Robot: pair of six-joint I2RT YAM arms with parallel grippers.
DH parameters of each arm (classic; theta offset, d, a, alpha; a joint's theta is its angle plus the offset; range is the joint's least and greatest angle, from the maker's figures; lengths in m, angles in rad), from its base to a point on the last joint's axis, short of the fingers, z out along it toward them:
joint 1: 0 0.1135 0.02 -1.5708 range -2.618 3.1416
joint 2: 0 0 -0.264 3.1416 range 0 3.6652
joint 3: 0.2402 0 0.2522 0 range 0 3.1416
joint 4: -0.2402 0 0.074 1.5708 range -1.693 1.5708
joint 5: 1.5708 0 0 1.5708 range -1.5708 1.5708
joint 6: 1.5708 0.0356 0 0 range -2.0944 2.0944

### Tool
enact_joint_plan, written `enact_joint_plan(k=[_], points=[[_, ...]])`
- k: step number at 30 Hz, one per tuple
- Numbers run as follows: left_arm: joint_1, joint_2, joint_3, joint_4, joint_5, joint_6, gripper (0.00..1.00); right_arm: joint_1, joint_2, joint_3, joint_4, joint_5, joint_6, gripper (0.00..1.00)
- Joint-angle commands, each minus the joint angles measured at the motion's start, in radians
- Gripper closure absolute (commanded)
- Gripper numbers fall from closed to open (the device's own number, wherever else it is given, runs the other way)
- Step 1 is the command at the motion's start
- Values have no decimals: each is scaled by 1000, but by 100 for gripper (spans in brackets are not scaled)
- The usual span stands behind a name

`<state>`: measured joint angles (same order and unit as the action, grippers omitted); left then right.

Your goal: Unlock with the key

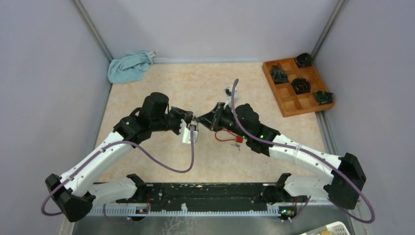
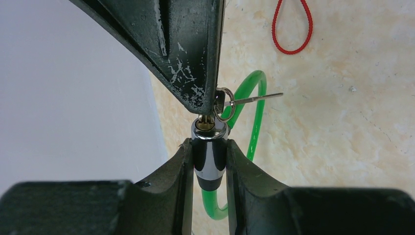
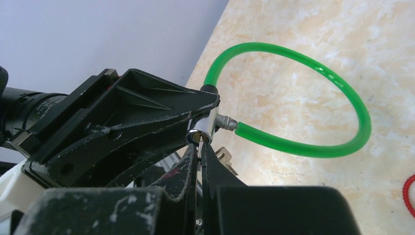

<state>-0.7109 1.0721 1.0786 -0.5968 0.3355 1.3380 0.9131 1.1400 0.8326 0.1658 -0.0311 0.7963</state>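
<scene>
A chrome lock barrel point(image 2: 210, 157) on a green cable loop point(image 3: 313, 98) is clamped between my left gripper's point(image 2: 209, 147) fingers, held above the table. The key point(image 3: 200, 145) sits in the barrel's keyhole point(image 3: 197, 137), and my right gripper point(image 3: 199, 149) is shut on its flat head, meeting the lock end-on. A key ring point(image 2: 224, 104) with a spare key point(image 2: 257, 98) hangs beside the barrel. In the top view both grippers point(image 1: 188, 128) point(image 1: 203, 120) meet at the table's middle.
A red cord with a tag point(image 1: 227, 137) lies on the table under the right arm. A wooden compartment tray point(image 1: 289, 106) with dark objects stands at the back right. A blue cloth point(image 1: 129, 66) lies at the back left.
</scene>
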Motion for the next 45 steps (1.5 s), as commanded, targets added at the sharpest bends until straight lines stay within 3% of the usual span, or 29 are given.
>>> enact_joint_plan(k=[1,19,27,31,36,45], points=[[-4,-41,2,108,10,30,100,-5,-23,4,67,-39,63,100],[-84,-179,-274,595,-89,210,100,-6,-29,-206,468,96,649,100],[-90,-194,-308,715,-54,225,100,-6,-17,-241,586,95,771,100],[-89,-186,-300,670,-64,209,100,-6,-49,-260,571,120,768,84],[-89,-189,-305,643,-74,192,100,-26,-92,-317,581,132,788,53],[-90,-197,-284,607,-63,178,100,-130,-223,-382,487,89,761,45]])
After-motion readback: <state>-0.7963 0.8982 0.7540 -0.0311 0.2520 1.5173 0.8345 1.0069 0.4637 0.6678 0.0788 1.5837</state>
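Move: The lock cylinder, held by the left fingers, has its middle about 2 cm ahead and 3 cm to the left of the right hand, at its height; the key already in it is pinched by the right. From the left hand, the key's bow is some 3 cm right and 2 cm back, level. On the table roughly 25 cm below the right hand, the red lock lies about 15 cm right and 2 cm back, with the spare key 3 cm nearer the base. The key's bow stays pinched while the right hand rolls some 45 degrees clockwise, looking along its fingers, and the left, keeping hold of the cylinder, tilts back nearly 30 degrees the opposite way. Both bob up, down and up again, the left ending 4 cm higher. Late on, the right fingers open about halfway, let go of the key and draw off about 4 cm to the right. ##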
